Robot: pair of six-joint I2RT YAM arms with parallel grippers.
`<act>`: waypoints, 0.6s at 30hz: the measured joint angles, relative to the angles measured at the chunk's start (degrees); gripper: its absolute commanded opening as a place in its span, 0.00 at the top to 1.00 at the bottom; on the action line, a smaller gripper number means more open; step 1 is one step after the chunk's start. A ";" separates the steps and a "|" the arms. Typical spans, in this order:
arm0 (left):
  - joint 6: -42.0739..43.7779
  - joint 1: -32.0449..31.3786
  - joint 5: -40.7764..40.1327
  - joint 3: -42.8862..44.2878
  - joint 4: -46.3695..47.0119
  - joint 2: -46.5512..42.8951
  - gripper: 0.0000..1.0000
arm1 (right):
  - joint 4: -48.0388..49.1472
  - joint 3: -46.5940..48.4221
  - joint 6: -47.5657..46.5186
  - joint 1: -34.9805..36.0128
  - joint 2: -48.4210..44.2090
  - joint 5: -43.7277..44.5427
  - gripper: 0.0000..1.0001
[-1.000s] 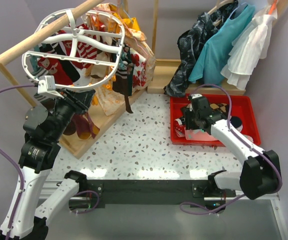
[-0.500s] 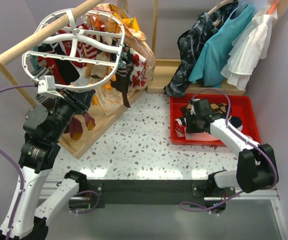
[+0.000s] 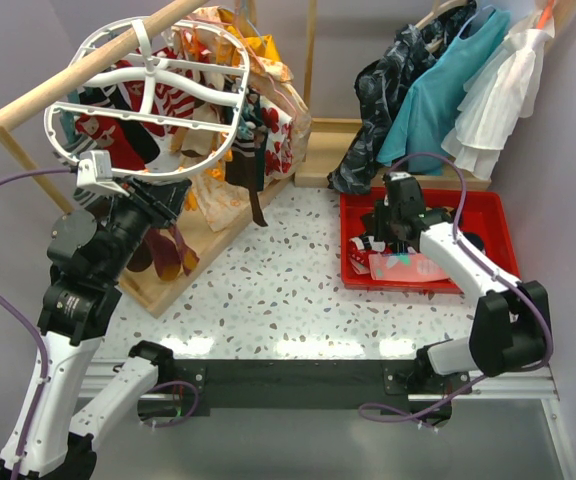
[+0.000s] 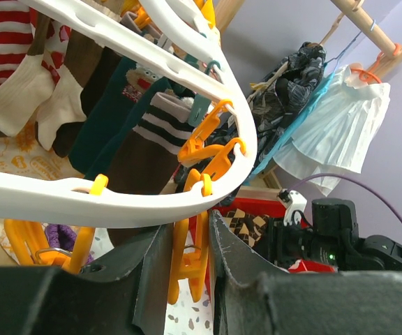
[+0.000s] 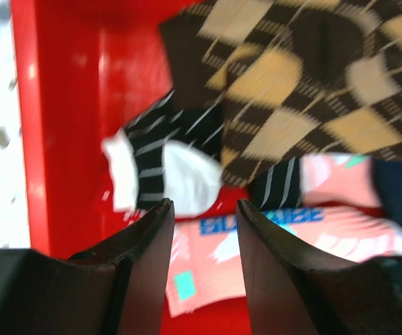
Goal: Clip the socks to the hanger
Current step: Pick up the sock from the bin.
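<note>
The white oval hanger [image 3: 143,100] hangs at the back left, with several socks clipped under it: red-white striped [image 4: 5,28], dark teal [image 4: 110,118] and brown with stripes [image 4: 152,146]. My left gripper [image 3: 160,207] reaches up under the frame's rim [image 4: 117,202]. Its jaws [image 4: 190,241] are shut on an orange clip [image 4: 192,262]. My right gripper [image 3: 390,235] hovers open over the red tray [image 3: 493,215], nothing between its fingers [image 5: 204,204]. Below it lie a brown argyle sock [image 5: 306,77], a black-white striped sock [image 5: 166,157] and a pink sock [image 5: 285,230].
A long wooden rail [image 3: 78,75] carries the hanger. Floral cloth pieces [image 3: 268,90] hang behind it. A dark garment [image 3: 378,110], a teal dress [image 3: 438,100] and a white dress [image 3: 498,95] hang at the back right above the tray.
My right gripper has shifted toward the far side of the tray, its jaws narrowing then widening. A dark sock under the hanger has swung. The left arm stays put on the clip.
</note>
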 measured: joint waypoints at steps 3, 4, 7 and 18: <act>0.00 0.00 0.02 0.00 0.00 0.11 1.00 | 1.27 2.49 -0.28 -0.11 2.75 3.76 0.54; 0.00 0.00 0.02 0.00 -0.02 0.13 1.00 | 1.68 3.26 -0.39 -0.24 4.00 4.39 0.54; 0.00 0.00 0.02 0.02 0.00 0.13 1.00 | 2.75 5.27 -0.55 -0.72 8.28 5.73 0.55; 0.02 0.00 0.04 0.02 -0.02 0.22 1.00 | 2.19 5.92 -0.55 -3.54 10.82 5.88 1.00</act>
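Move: The brown-and-tan argyle sock lies ahead and to the right of the right gripper, its middle about 6 cm forward, 6 cm right and 5 cm below. The striped sock is some 2 cm ahead and 3 cm left of this gripper, the pink sock about 3 cm back and 5 cm right, both roughly 6 cm down. From the left gripper, the argyle sock is about 14 cm ahead, 46 cm right and 36 cm below. Reach the right gripper forward about 4 cm and rightward 3 cm, fingers open, over the near left part of the argyle sock, then sink roughly 4 cm onto it. Shut the fingers there to pinch a fold of the knit, and with the fold held start back up about 2 cm. Let the hand turn slightly clockwise on the way. ##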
